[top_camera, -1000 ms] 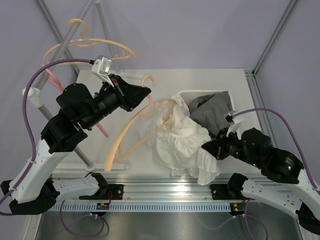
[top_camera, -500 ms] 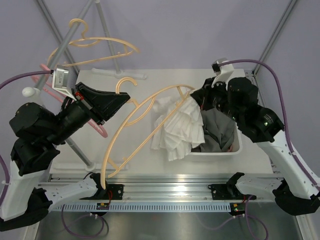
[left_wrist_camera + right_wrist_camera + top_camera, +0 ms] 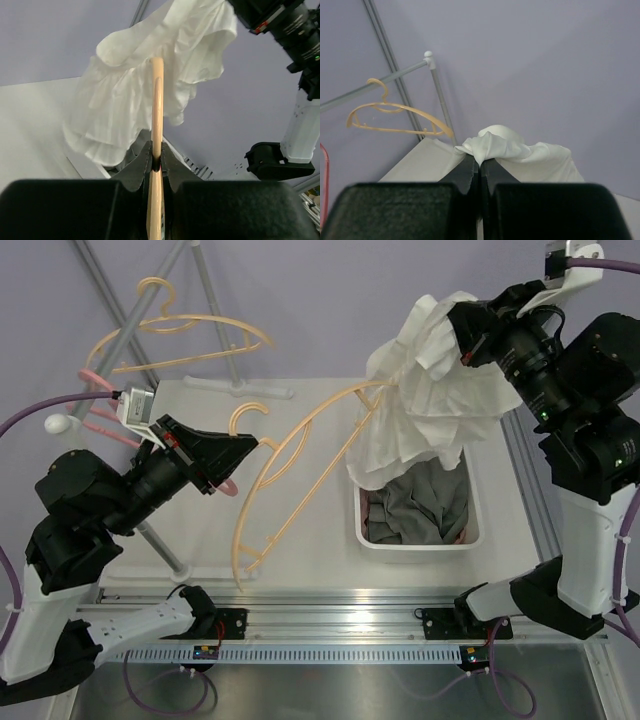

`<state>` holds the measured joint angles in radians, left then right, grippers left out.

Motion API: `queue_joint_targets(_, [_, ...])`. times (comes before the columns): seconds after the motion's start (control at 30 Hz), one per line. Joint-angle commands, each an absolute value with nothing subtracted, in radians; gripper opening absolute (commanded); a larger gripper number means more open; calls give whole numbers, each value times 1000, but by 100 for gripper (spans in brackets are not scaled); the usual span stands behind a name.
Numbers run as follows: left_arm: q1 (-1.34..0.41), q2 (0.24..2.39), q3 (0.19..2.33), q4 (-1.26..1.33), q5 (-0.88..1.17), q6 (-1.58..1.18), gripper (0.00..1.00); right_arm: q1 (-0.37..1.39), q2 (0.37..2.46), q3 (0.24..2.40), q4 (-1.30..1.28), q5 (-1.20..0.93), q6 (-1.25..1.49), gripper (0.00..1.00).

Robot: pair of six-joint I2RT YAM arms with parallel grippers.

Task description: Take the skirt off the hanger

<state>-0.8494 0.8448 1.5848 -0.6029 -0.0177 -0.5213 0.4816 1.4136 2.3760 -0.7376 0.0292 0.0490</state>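
Note:
The white skirt (image 3: 428,405) hangs high in the air, bunched at its top in my right gripper (image 3: 462,332), which is shut on the cloth (image 3: 496,143). Its lower folds drape over the far end of the beige wooden hanger (image 3: 300,462). My left gripper (image 3: 255,443) is shut on the hanger near its hook; in the left wrist view the hanger's bar (image 3: 156,112) runs up between the closed fingers into the skirt (image 3: 127,95). The hanger slants from the skirt down towards the table's front left.
A white bin (image 3: 470,532) holding grey clothes (image 3: 420,508) stands on the table under the skirt. A metal rack (image 3: 120,335) at the back left carries another beige hanger (image 3: 180,335) and a pink one (image 3: 100,420). The rack's pole (image 3: 437,95) shows in the right wrist view.
My right gripper has lifted the skirt from just above the bin to high at the back right. The hanger has tilted with it, and the left arm has shifted slightly.

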Motion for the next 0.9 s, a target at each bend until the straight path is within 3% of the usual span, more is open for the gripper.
queue_joint_targets(0.0, [-850, 827, 1578, -574, -58, -491, 0, 460, 1443, 2445, -750, 3, 6, 0])
queue_joint_targets(0.43, [-850, 799, 1542, -577, -74, -480, 0, 442, 1316, 2134, -672, -75, 84, 0])
queue_joint_targets(0.7, [-850, 788, 1540, -589, -78, -486, 0, 439, 1094, 1677, -595, 110, 109, 0])
queue_joint_targets(0.87, [-850, 792, 1537, -586, -74, -491, 0, 417, 1034, 1513, -647, 230, 113, 0])
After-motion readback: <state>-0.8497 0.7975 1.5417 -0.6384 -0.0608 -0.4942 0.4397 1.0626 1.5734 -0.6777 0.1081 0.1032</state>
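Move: The right hand, with the white skirt gripped, is high over the basket: its middle lies about 43 cm below, some 5 cm back and 1 cm to the right. The grey skirt lies in there, 42 cm below and 7 cm back. The yellow hanger's middle is 24 cm left of the right hand, 17 cm back and 10 cm lower. From the left hand the basket is 30 cm right, 8 cm ahead and 35 cm down. Downward, gathering speed after a brief hover, the right hand lowers the still pinched white skirt about 19 cm towards the basket, its fingers tipping down some 20 degrees and the hand edging right late on. The left hand keeps its grip on the yellow hanger, holding it out to the side and sinking only a little. ##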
